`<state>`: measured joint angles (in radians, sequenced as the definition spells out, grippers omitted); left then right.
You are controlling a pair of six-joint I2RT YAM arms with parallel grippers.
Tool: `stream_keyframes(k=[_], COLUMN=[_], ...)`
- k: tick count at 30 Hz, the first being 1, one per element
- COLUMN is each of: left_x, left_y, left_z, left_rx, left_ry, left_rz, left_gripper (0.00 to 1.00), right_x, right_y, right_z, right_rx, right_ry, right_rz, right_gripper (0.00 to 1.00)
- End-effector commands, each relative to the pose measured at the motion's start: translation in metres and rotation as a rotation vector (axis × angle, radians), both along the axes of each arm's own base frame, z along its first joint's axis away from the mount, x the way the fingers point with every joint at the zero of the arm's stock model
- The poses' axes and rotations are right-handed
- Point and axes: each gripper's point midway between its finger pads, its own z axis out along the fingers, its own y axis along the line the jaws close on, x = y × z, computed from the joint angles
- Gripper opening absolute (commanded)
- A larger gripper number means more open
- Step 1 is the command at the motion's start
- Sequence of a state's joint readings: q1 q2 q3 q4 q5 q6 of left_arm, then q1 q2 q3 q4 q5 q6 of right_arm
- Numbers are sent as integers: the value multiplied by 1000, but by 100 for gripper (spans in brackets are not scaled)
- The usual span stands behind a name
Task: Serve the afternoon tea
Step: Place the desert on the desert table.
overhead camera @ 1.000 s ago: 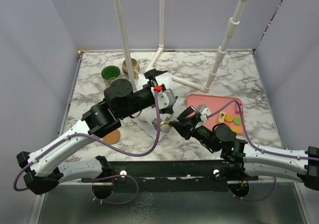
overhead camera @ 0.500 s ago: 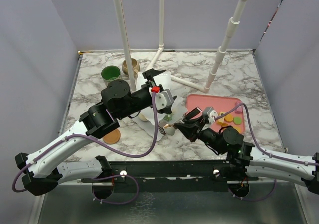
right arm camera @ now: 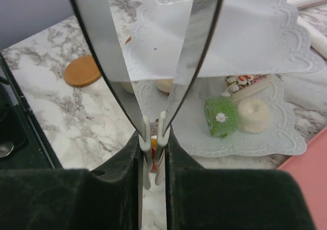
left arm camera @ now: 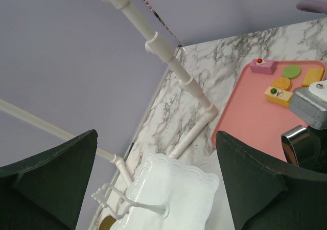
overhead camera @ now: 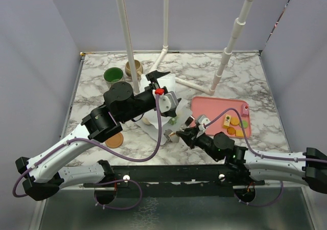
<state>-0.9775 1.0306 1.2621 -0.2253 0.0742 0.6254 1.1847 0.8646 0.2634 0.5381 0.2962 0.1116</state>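
The white tiered stand (overhead camera: 170,81) sits mid-table, largely under my left arm. My left gripper (overhead camera: 159,76) hangs open above its top plate (left arm camera: 173,189), holding nothing. My right gripper (right arm camera: 153,138) is shut on metal tongs (right arm camera: 102,46). Their white tips pinch a small orange-and-red pastry (right arm camera: 154,144) at the front edge of the lower plate (right arm camera: 265,145). A green roll (right arm camera: 220,116) and a cream pastry (right arm camera: 254,114) lie on that plate. The green-lined mug (overhead camera: 113,75) and beige mug (overhead camera: 133,68) stand back left. A brown coaster (overhead camera: 115,139) lies front left.
A pink tray (overhead camera: 212,107) with several biscuits (overhead camera: 235,122) lies right of the stand. White pipe uprights (overhead camera: 166,51) and their feet cross the back of the marble table. Purple walls close in left, right and behind.
My right arm has moved lower, with the tongs' tips staying by the stand's front edge. My left arm shifted slightly and then held still.
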Motion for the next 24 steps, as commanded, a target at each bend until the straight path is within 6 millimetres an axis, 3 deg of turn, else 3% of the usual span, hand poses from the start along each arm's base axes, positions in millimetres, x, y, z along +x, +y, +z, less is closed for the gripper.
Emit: stream_keyframes(k=[1, 5, 18, 21, 24], left_x=[-3, -4, -7, -7, -7], left_y=[4, 5, 6, 8, 9], left_z=[11, 12, 11, 15, 15], left_rx=[-31, -36, -38, -45, -49], left_ry=[-19, -19, -21, -23, -20], left_rz=[6, 4, -12, -10, -10], left_gripper=[99, 99, 99, 99, 99], right_x=[21, 28, 46, 46, 46], right_y=[-3, 6, 17, 21, 18], right_z=[22, 22, -7, -17, -21], right_rx=[98, 118, 147, 141, 146], right_ry=[-89, -100, -71, -47, -40], right_rz=[-114, -134, -223, -219, -228], right_gripper=[4, 3, 5, 8, 20])
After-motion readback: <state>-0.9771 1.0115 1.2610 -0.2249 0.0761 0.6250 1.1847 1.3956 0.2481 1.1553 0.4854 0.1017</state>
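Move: The tongs in my right hand already hold the dessert. The open spot it is headed for, on the near side of the dessert table's bottom plate, is about 6 cm ahead, 8 cm left and 11 cm below. The green roll lies some 11 cm ahead and 4 cm left, the white donut about 12 cm ahead and 2 cm left, both around 11 cm down. The middle plate overhangs 13 cm ahead, 10 cm left, nearly level. From my left hand, that spot is about 3 cm back, 5 cm left and 36 cm down. I ease my right hand forward some 4 cm, sinking about 3 cm and edging 2 cm left, so the dessert comes in over the rim of the bottom plate, beneath the middle one. The wrist swings about 10 degrees clockwise as I go, and my fingers keep their grip on the tongs, which still pinch the dessert. ##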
